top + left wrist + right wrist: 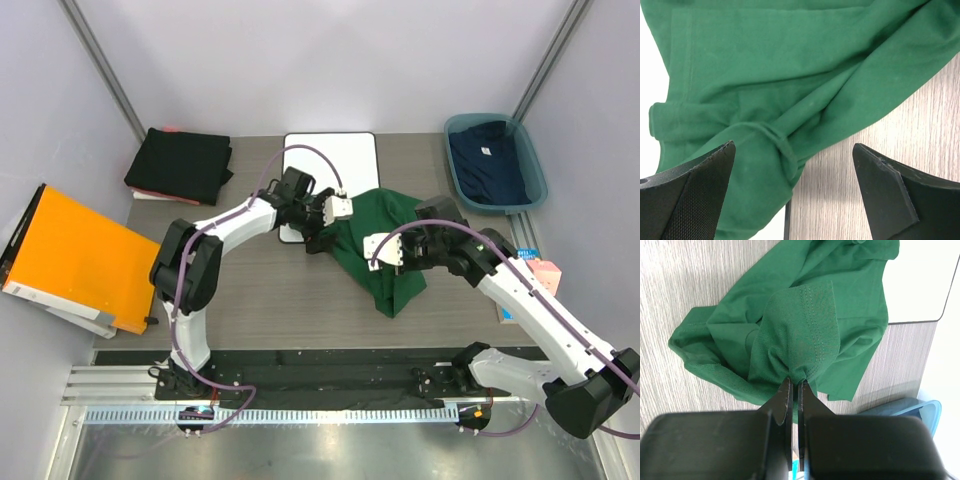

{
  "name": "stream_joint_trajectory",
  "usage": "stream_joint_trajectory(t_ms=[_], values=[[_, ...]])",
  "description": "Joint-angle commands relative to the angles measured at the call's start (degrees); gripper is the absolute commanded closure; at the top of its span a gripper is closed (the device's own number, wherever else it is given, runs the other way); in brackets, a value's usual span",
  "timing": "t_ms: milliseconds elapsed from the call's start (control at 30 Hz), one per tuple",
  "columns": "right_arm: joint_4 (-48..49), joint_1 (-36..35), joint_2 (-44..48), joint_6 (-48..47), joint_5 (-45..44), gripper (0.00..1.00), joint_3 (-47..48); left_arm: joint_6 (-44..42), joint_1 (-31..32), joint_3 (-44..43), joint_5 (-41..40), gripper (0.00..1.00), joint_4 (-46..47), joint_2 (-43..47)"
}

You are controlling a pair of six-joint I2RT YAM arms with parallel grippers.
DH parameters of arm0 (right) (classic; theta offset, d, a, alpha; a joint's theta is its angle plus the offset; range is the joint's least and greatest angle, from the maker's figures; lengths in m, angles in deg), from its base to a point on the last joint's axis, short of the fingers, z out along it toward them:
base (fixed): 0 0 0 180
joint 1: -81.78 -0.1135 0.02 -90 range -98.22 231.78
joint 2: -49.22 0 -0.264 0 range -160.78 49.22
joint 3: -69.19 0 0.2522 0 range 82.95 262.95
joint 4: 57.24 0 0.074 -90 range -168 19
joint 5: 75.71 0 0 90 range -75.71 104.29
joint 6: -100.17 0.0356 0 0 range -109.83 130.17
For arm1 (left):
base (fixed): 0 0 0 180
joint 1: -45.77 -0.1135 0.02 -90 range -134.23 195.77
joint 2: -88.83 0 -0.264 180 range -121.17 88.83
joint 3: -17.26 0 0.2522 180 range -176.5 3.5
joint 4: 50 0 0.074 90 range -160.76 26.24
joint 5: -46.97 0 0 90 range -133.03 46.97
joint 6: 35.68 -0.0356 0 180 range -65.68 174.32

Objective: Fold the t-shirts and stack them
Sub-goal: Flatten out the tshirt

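Observation:
The dark green t-shirt (380, 240) lies crumpled at the table's middle, partly over the white board (330, 160). My right gripper (794, 382) is shut on a bunched hemmed edge of the green shirt (800, 335) and holds it up off the table. My left gripper (792, 172) is open and empty, its jaws wide apart just above the shirt's left edge (765, 90) where cloth meets board. The navy t-shirt (490, 165) lies in the blue bin. Black folded t-shirts (180, 165) are stacked at the back left.
A blue bin (533, 172) stands at the back right. An orange folder (70, 260) lies off the table's left edge. A small pink and blue item (540, 272) lies at the right edge. The wood table (270, 300) shows in front.

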Motion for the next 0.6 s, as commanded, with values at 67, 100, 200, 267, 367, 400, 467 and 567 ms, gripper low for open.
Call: stream_joint_trajectory(t_ms=[67,100,200,267,367,400,467,567], values=[[3.6,0.2,2.3,1.8,1.4,0.99,-0.4,1.5,1.3,-3.8,-2.9,0.0,2.8,-2.0],[3.6,0.2,2.5,1.9,1.3,0.99,-0.5,1.8,1.5,-4.2,-3.0,0.0,2.8,-2.3],[3.9,0.2,2.5,2.3,1.3,0.99,-0.6,1.9,1.9,-5.1,-3.6,0.03,3.2,-3.6],[4.2,0.2,2.6,2.4,1.3,0.99,-0.6,2.1,2.0,-5.3,-4.1,0.07,3.5,-4.0],[4.2,0.2,2.5,2.6,1.3,0.99,-0.4,2.3,2.1,-5.4,-4.7,0.19,3.9,-4.7],[4.3,0.2,2.5,2.5,1.3,0.99,-0.4,2.3,2.1,-5.5,-4.8,0.24,3.9,-4.8],[4.6,0.2,2.3,2.5,1.2,0.99,-0.3,2.5,2.1,-5.7,-5.2,0.71,4.0,-5.3],[4.8,0.2,2.0,2.6,1.3,0.99,-0.3,3.3,2.2,-5.6,-7.4,1.0,4.8,-5.1]])
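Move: Just under the open left fingers, a raised fold of the green t-shirt lies about 2 cm ahead, 1 cm to the right and 2 cm below. The middle of the white board is some 14 cm ahead of the left hand, about 1 cm to its right and 3 cm lower; the shirt corner held up by the right gripper is roughly 11 cm back, 17 cm right and 8 cm higher. From the right hand, the fold lies about 13 cm ahead, 16 cm left and 10 cm lower. Sliding a centimetre or so to the right, then easing forward and down about 2 cm each way, the left hand settles onto the raised fold; its wide-open fingers shut late in the descent and pinch the cloth between their tips, with the wrist hardly turning. The right hand stays put and keeps its grip on the lifted corner. ##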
